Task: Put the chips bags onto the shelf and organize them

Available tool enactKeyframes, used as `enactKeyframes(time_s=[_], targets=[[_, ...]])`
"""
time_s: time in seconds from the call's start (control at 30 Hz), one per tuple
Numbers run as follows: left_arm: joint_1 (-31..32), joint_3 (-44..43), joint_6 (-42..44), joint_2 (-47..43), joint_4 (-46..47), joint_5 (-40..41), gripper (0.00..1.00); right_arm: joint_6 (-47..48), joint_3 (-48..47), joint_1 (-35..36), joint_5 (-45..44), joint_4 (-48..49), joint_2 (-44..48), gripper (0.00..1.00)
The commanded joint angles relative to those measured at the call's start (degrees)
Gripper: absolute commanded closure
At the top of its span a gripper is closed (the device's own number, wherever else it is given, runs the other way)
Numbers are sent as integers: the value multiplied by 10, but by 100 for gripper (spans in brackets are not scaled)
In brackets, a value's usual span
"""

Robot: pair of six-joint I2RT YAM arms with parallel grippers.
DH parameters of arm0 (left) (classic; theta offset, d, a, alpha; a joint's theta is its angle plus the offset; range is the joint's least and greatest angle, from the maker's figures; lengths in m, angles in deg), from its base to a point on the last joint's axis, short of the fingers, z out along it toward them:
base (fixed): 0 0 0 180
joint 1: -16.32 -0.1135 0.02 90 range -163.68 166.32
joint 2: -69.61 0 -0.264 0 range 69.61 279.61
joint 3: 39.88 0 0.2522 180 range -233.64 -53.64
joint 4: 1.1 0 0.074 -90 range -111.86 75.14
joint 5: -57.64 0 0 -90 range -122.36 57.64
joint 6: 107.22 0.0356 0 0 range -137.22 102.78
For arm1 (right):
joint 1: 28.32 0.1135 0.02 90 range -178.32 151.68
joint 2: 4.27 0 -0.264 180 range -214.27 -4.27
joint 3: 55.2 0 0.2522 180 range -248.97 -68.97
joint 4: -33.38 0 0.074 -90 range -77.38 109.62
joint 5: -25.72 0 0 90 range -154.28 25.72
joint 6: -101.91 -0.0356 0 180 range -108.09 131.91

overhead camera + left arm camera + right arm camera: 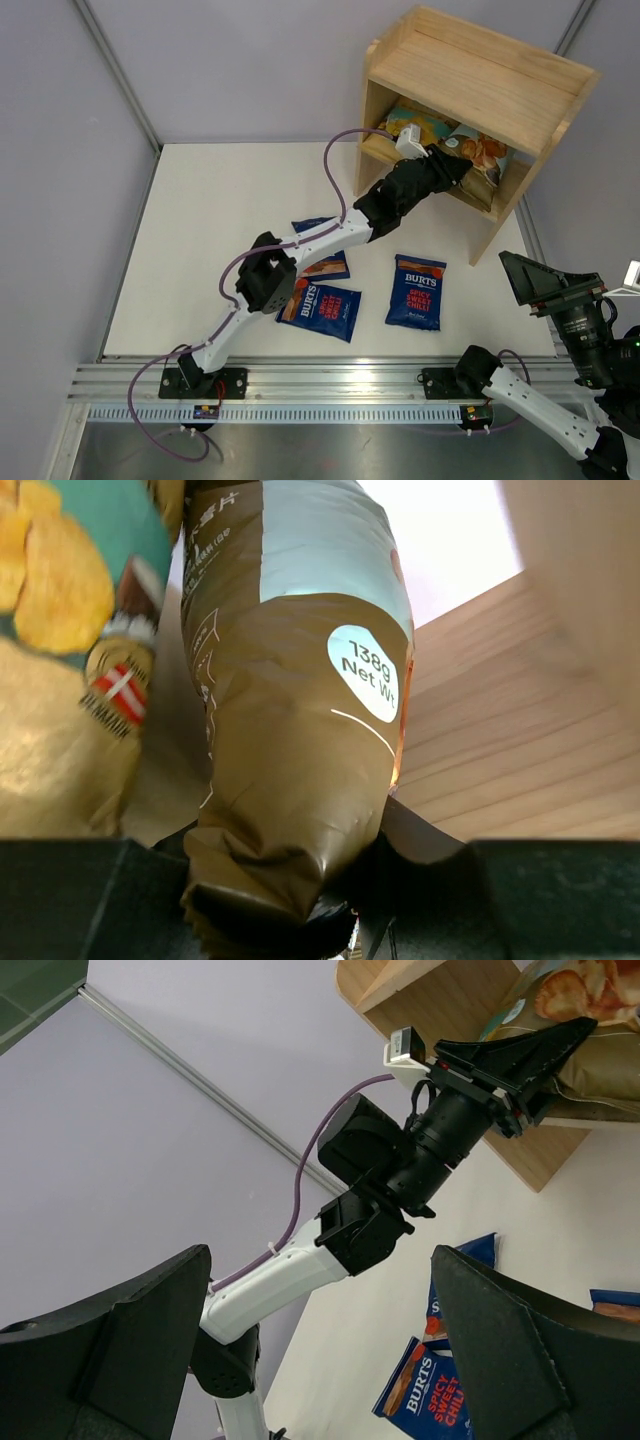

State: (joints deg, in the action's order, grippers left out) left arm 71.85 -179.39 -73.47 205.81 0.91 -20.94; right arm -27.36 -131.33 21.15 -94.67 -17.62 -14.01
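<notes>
The wooden shelf (pixel 480 70) stands at the back right. My left gripper (pixel 462 165) reaches into its lower tier, shut on the bottom seam of a brown and pale blue chips bag (pixel 300 730) that lies flat on the shelf board (pixel 500 730). Beside it, to the left, stands a teal and gold chips bag (pixel 60 680). Three dark blue Burts chips bags lie flat on the table: one in the middle (pixel 416 290), one near the front (pixel 322 308), one partly under the left arm (pixel 325 255). My right gripper (pixel 545 285) hovers open and holding nothing at the right edge.
The left arm (pixel 400 1160) stretches diagonally across the table from its base toward the shelf, with a purple cable looping above it. A metal rail runs along the near edge. Grey walls close in the table on the left and back.
</notes>
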Motion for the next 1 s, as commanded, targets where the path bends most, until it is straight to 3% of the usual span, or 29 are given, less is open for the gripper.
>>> enactKeyframes(time_s=[0.0,0.27,0.43,0.53,0.67,0.97], targets=[[8,-54,10,6,15,-6,80,-3,-7,0,7,22,-5,1],[18,-85,4,21,-34,-58,75,-11,1,0,11,26,-6,0],[20,-93,6,18,-74,-75,65,-17,6,0,17,30,-7,1],[20,-120,17,23,-127,-86,55,-20,8,0,18,28,-5,1],[20,-121,43,5,-196,-89,35,-24,9,0,17,24,1,1],[17,-74,84,-69,-318,-84,11,-27,22,0,22,33,1,0]])
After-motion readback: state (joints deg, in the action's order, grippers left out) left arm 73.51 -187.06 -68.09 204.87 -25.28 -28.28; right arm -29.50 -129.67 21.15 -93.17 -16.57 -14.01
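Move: The left hand still grips the bottom end of the Cassava chips bag at the shelf's mouth; the bag's middle lies about 8 cm ahead, 6 cm right and 3 cm higher. The gold chips bag stands about 9 cm ahead and 9 cm left at roughly hand height, and the shelf's right side wall is some 13 cm right and 2 cm ahead, about level. From the right hand, the Cassava bag is some 36 cm ahead, 3 cm right and 8 cm lower. Still gripping the Cassava chips bag by its bottom end, the left hand eases it about 3 cm back and right and slightly down, towards the shelf's right side wall. Then the fingers open wide and let go, while the hand backs out towards its base and sinks about 3 cm, its left side rolling up some 15 degrees. ##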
